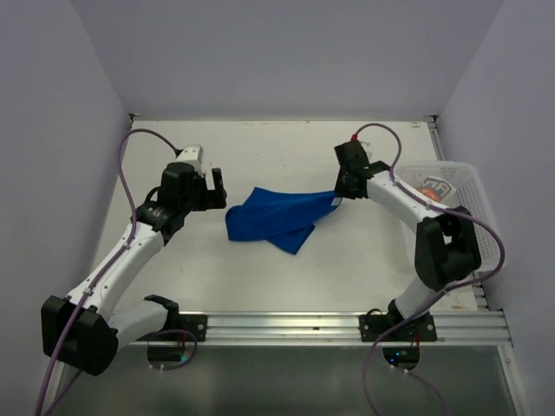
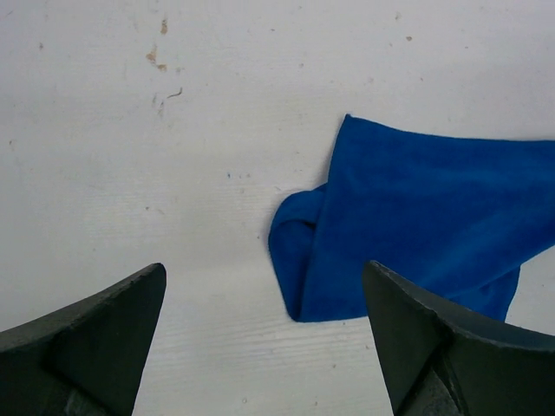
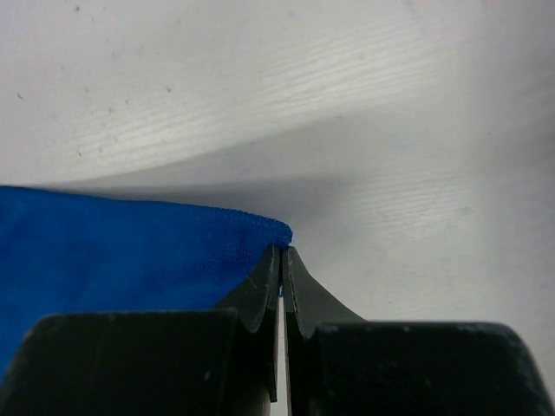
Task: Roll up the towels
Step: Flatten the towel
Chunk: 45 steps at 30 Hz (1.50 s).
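A bright blue towel point(image 1: 277, 218) lies crumpled in the middle of the white table, with a folded corner toward the left. My right gripper point(image 1: 340, 198) is shut on the towel's right corner point(image 3: 279, 231), and the cloth stretches away to the left of its fingertips. My left gripper point(image 1: 217, 185) stands open just left of the towel, jaws wide apart with only bare table between them. In the left wrist view the towel's folded edge point(image 2: 299, 251) lies ahead and to the right. The patterned towel point(image 1: 436, 188) lies in the basket at the right.
A white mesh basket point(image 1: 469, 217) stands at the table's right edge, beside the right arm. Grey walls close in the table at the back and both sides. A metal rail point(image 1: 286, 325) runs along the near edge.
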{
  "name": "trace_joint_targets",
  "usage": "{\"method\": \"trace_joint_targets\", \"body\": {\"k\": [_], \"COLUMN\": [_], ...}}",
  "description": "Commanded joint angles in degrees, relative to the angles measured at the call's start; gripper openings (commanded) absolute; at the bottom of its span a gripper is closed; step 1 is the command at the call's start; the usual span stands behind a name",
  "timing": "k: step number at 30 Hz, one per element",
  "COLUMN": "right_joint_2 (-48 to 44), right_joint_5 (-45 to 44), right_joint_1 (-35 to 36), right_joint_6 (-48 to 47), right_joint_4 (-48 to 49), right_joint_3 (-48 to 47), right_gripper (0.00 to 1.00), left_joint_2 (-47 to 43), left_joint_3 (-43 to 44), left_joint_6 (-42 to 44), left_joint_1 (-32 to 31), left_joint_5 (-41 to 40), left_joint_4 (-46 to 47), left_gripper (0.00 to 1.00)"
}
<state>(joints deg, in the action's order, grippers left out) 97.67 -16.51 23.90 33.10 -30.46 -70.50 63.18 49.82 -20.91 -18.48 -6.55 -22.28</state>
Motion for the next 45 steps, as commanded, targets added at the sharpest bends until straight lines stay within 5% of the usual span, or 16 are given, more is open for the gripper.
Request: {"method": "trace_joint_targets", "body": {"k": [1,11,14,20,34,45], "right_joint_2": [-6.52,-6.70,-6.44,-6.09,-7.14,-7.14], "right_joint_5": [2.79,8.33,9.30,10.97,13.52,15.46], "right_joint_1": [-3.59,-5.88,-5.97,-6.14,-7.46,-9.40], "right_joint_6": [1.35,1.09,0.91,0.74,-0.32,-0.67], "right_joint_4": [-0.40,1.63,2.50,3.56,4.70,5.15], "right_joint_3": [4.21,7.39,7.83,8.97,10.91,11.35], "right_gripper": [0.00,0.00,0.00,0.00,0.00,0.00], "left_joint_2": [-1.39,3.61,7.38,20.74,40.61,45.46], "left_joint_3": [-0.34,-1.13,-1.66,3.60,14.86,14.60], "left_joint_6": [4.29,2.81,0.08,1.21,3.33,1.22], "left_joint_1": [-4.01,-24.74,-36.84,-47.68,-49.20,-47.53], "left_joint_5": [0.57,0.14,-6.70,-20.15,-24.30,-26.85], "left_joint_4": [4.53,5.93,8.13,12.34,18.85,17.36], "left_gripper": [0.98,0.88,0.88,0.85,0.75,0.37]}}
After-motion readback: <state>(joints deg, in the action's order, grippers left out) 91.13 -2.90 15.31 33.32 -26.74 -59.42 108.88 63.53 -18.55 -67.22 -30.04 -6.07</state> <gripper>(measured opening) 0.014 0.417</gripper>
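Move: The blue towel's near, hanging-out corner lies about 24 cm to the left hand's right, 8 cm back and 16 cm below; the towel's bunched left end is about 8 cm to that hand's right, 3 cm ahead. The right hand already pinches the towel's right corner, with the near corner about 12 cm to its left, 14 cm back and 8 cm lower; the white basket's middle is some 28 cm to its right and 2 cm back. The open left hand sweeps some 27 cm right and about 8 cm back overall, drawing back 12 cm past the near edge before easing forward again, and sinks about 15 cm to the blue towel's near corner, turning clockwise some 35 degrees while its fingers narrow from wide to under half open around that corner, without yet gripping it. The right hand keeps its pinch on the towel's right corner, first lifting and pulling a few centimetres right, then drawing back and lowering, to end about 3 cm right, 3 cm back and 2 cm lower. ##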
